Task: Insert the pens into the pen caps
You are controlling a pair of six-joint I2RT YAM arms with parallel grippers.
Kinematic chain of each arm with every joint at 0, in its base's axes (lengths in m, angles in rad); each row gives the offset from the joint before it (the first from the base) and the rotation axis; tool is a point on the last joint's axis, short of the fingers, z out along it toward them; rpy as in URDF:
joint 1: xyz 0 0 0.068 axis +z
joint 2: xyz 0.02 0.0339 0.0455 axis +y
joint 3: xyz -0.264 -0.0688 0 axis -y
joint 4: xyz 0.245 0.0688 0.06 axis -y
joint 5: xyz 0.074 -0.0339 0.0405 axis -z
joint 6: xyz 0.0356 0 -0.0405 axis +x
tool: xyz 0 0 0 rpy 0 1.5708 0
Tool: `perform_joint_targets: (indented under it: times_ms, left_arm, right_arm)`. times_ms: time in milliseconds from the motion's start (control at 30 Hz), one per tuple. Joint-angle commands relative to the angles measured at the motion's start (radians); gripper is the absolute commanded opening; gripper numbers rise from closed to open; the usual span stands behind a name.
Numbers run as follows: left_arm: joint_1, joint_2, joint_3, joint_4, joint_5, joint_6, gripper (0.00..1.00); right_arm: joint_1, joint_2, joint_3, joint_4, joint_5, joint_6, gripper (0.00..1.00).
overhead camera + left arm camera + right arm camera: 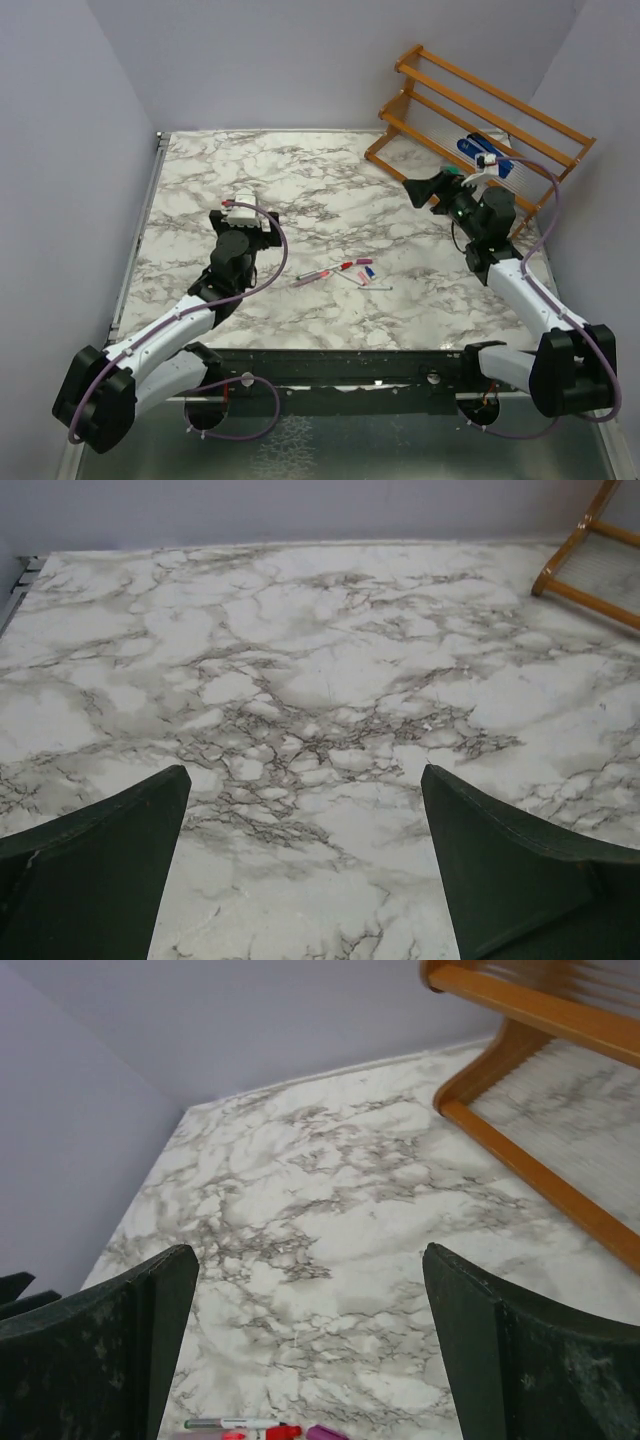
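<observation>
Several thin pale pens point(318, 275) lie in a loose cluster near the middle of the marble table point(200, 180), with a red cap point(347, 265), a pink cap point(363, 262) and a blue cap point(369, 271) among them. My left gripper point(245, 213) is open and empty, left of the cluster; its wrist view point(305, 772) shows only bare marble between the fingers. My right gripper point(424, 190) is open and empty, up and to the right of the cluster. In its wrist view point(309, 1250) a pen point(235, 1424), a red piece point(278, 1432) and a pink piece point(325, 1433) show at the bottom edge.
An orange wooden rack point(480, 110) stands at the back right, close behind my right gripper; it also shows in the left wrist view point(590, 550) and the right wrist view point(530, 1070). A blue stapler-like object point(483, 152) rests on it. Grey walls enclose the table.
</observation>
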Motion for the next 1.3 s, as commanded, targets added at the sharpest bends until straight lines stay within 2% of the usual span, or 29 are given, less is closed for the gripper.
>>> perform_joint_targets:
  times_ms: [0, 300, 400, 500, 533, 600, 700, 733, 833, 900, 1000, 1067, 1167, 1267]
  left_arm:
    - [-0.005, -0.035, 0.019, 0.102, -0.066, -0.036, 0.99]
    - [-0.005, -0.039, 0.038, 0.101, -0.032, -0.049, 0.99]
    - [-0.005, -0.052, 0.052, 0.083, 0.026, -0.064, 0.99]
    - [-0.005, -0.042, 0.123, -0.017, 0.123, -0.097, 0.99]
    - [-0.005, -0.022, 0.164, -0.072, 0.173, -0.099, 0.97]
    - [-0.005, 0.037, 0.28, -0.264, 0.276, -0.087, 0.93]
    - [-0.011, 0.136, 0.453, -0.52, 0.439, -0.039, 0.9]
    - [-0.016, 0.157, 0.497, -0.589, 0.473, -0.018, 0.88]
    - [-0.018, 0.162, 0.553, -0.731, 0.541, 0.06, 0.86]
    - [-0.019, 0.156, 0.553, -0.798, 0.561, 0.141, 0.84]
    - [-0.019, 0.168, 0.529, -0.867, 0.62, 0.224, 0.83]
    - [-0.034, 0.175, 0.497, -0.865, 0.65, 0.232, 0.78]
    - [-0.044, 0.214, 0.481, -0.86, 0.709, 0.227, 0.66]
    - [-0.069, 0.266, 0.455, -0.843, 0.653, 0.226, 0.6]
  right_arm:
    - [0.045, -0.035, 0.0, 0.131, -0.097, 0.014, 1.0]
    - [0.192, -0.081, 0.043, -0.009, 0.109, -0.066, 1.0]
    - [0.265, -0.078, 0.054, -0.063, 0.174, -0.095, 1.0]
    - [0.334, -0.076, 0.066, -0.128, 0.206, -0.124, 1.0]
    - [0.339, -0.079, 0.06, -0.143, 0.183, -0.098, 1.0]
    - [0.332, -0.082, 0.046, -0.158, 0.038, 0.024, 1.0]
    - [0.321, -0.03, 0.036, -0.074, -0.338, 0.012, 1.0]
    - [0.319, 0.002, 0.03, -0.029, -0.422, 0.014, 1.0]
    - [0.3, 0.066, 0.01, 0.06, -0.536, 0.039, 1.0]
    - [0.299, 0.058, -0.007, 0.069, -0.479, 0.022, 1.0]
    - [0.299, 0.001, -0.002, -0.05, -0.297, -0.056, 1.0]
    - [0.299, -0.049, -0.01, -0.115, -0.186, -0.113, 0.99]
    - [0.299, -0.134, -0.019, -0.225, -0.024, -0.184, 0.81]
    - [0.299, -0.239, -0.065, -0.243, 0.088, -0.2, 0.74]
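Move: The pink pen lies about 12 cm to the left hand's right, some 6 cm back and 19 cm below it. The green-ended pen lies just beyond it, about 3 cm farther out and 3 cm to its right, and the red cap is 4 cm farther out and 10 cm to its right. From the right hand the pink cap is about 12 cm left, 8 cm back and 24 cm down, with the blue cap 2 cm farther out and 2 cm to that cap's right. The pink pen is approached by the left hand, which first rises about 8 cm while swinging some 10 cm right, then sinks back to about starting height as it draws 5 cm back, turning clockwise, tipping down and partly closing. The right hand rises slightly, sweeps left and back past the caps, dips, then eases 4 cm right and lifts as its fingers begin closing; it turns counter-clockwise, then partly back. ##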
